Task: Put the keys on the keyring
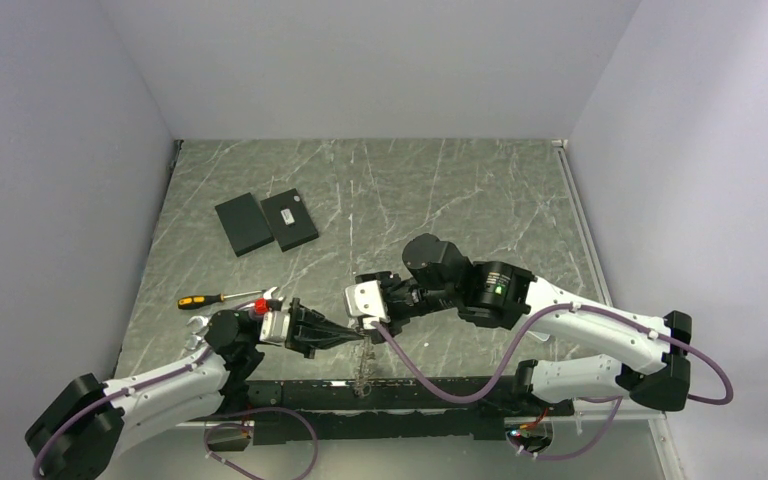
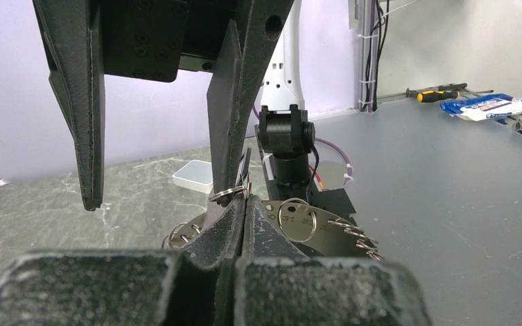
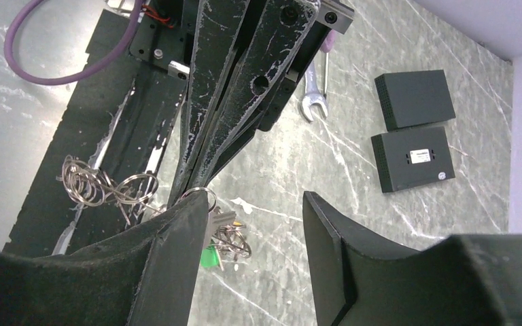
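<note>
My left gripper (image 2: 246, 200) is shut on the keyring (image 2: 228, 195), pinching the thin metal ring at its tips. In the right wrist view the same ring (image 3: 202, 197) sits at the tip of my left gripper (image 3: 189, 191). The keys (image 3: 225, 223) and a green tag (image 3: 209, 257) hang under it in a bunch with small rings. My right gripper (image 3: 255, 214) is open, and its left finger (image 3: 170, 258) lies against the ring. From above, both grippers meet near the table's front edge, the left (image 1: 345, 333) just below the right (image 1: 364, 322).
Two flat black plates (image 1: 243, 223) (image 1: 290, 218) lie at the back left. A screwdriver (image 1: 205, 299) and a wrench (image 3: 310, 102) lie beside the left arm. A cluster of loose rings (image 3: 102, 185) hangs by the black base rail (image 1: 410, 400).
</note>
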Available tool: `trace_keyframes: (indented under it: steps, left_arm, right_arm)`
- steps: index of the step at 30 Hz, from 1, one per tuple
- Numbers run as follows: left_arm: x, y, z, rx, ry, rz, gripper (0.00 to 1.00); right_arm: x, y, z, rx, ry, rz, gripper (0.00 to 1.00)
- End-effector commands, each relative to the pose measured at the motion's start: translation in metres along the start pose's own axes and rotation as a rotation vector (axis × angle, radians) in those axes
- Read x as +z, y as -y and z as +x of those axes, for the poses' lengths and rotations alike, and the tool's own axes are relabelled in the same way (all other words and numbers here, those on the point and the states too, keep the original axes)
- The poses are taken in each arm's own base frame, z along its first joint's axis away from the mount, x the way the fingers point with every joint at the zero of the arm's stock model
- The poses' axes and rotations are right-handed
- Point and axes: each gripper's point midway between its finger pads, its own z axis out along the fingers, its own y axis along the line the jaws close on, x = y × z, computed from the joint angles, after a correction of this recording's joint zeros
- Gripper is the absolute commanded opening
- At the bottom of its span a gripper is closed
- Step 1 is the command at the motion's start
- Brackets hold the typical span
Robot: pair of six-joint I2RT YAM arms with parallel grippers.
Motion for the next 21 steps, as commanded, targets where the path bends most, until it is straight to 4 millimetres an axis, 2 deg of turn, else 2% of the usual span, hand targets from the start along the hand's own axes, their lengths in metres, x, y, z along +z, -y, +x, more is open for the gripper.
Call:
trace_keyframes:
  steps: [1,7,12,15,16,21]
  left_arm:
    - [0.005,-0.007,-0.038,0.143,0.124,-0.024,0.0]
    - [0.004,-0.007,-0.039,0.151,0.131,-0.032,0.0]
    - [0.003,-0.006,-0.04,0.149,0.145,-0.034,0.0]
    - [0.003,-0.007,-0.041,0.152,0.153,-0.04,0.0]
    - [0.002,-0.007,-0.041,0.154,0.158,-0.044,0.0]
    - [0.001,-0.009,-0.043,0.158,0.177,-0.06,0.0]
  right_arm:
    - [-0.006,-0.016,0.001,0.002,-0.023,-0.083,0.59]
    - [0.0,-0.027,0.007,0.024,-0.051,-0.155,0.65]
    - [0.0,-0.019,-0.001,0.017,-0.041,-0.133,0.71]
    - [-0.003,-0.019,-0.009,0.011,-0.014,-0.144,0.9]
    - [-0.004,-0.019,-0.01,0.012,-0.016,-0.143,0.91]
    - [-0.007,-0.018,-0.005,0.012,-0.044,-0.133,0.92]
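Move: The small ring is already pinched in the left fingertips, about 1 cm to the right of the left hand point. From the right hand it lies about 3 cm back, roughly level sideways and in height, at the rear finger's tip. The keys with the green tag hang some 4 cm below the right hand, 3 cm to its right and 2 cm back; the numbered plate hangs about 6 cm below it, 5 cm back and 1 cm to the right. The right hand stays almost in place, dipping half a centimetre and coming up about 1 cm, while its fingers spread from a little over half open to nearly wide: the rear finger keeps its tip at the small ring and the front finger opens away forward. The left hand keeps its shut grip on the ring and eases back roughly half a centimetre along with that rear finger, dipping slightly and rising again. ##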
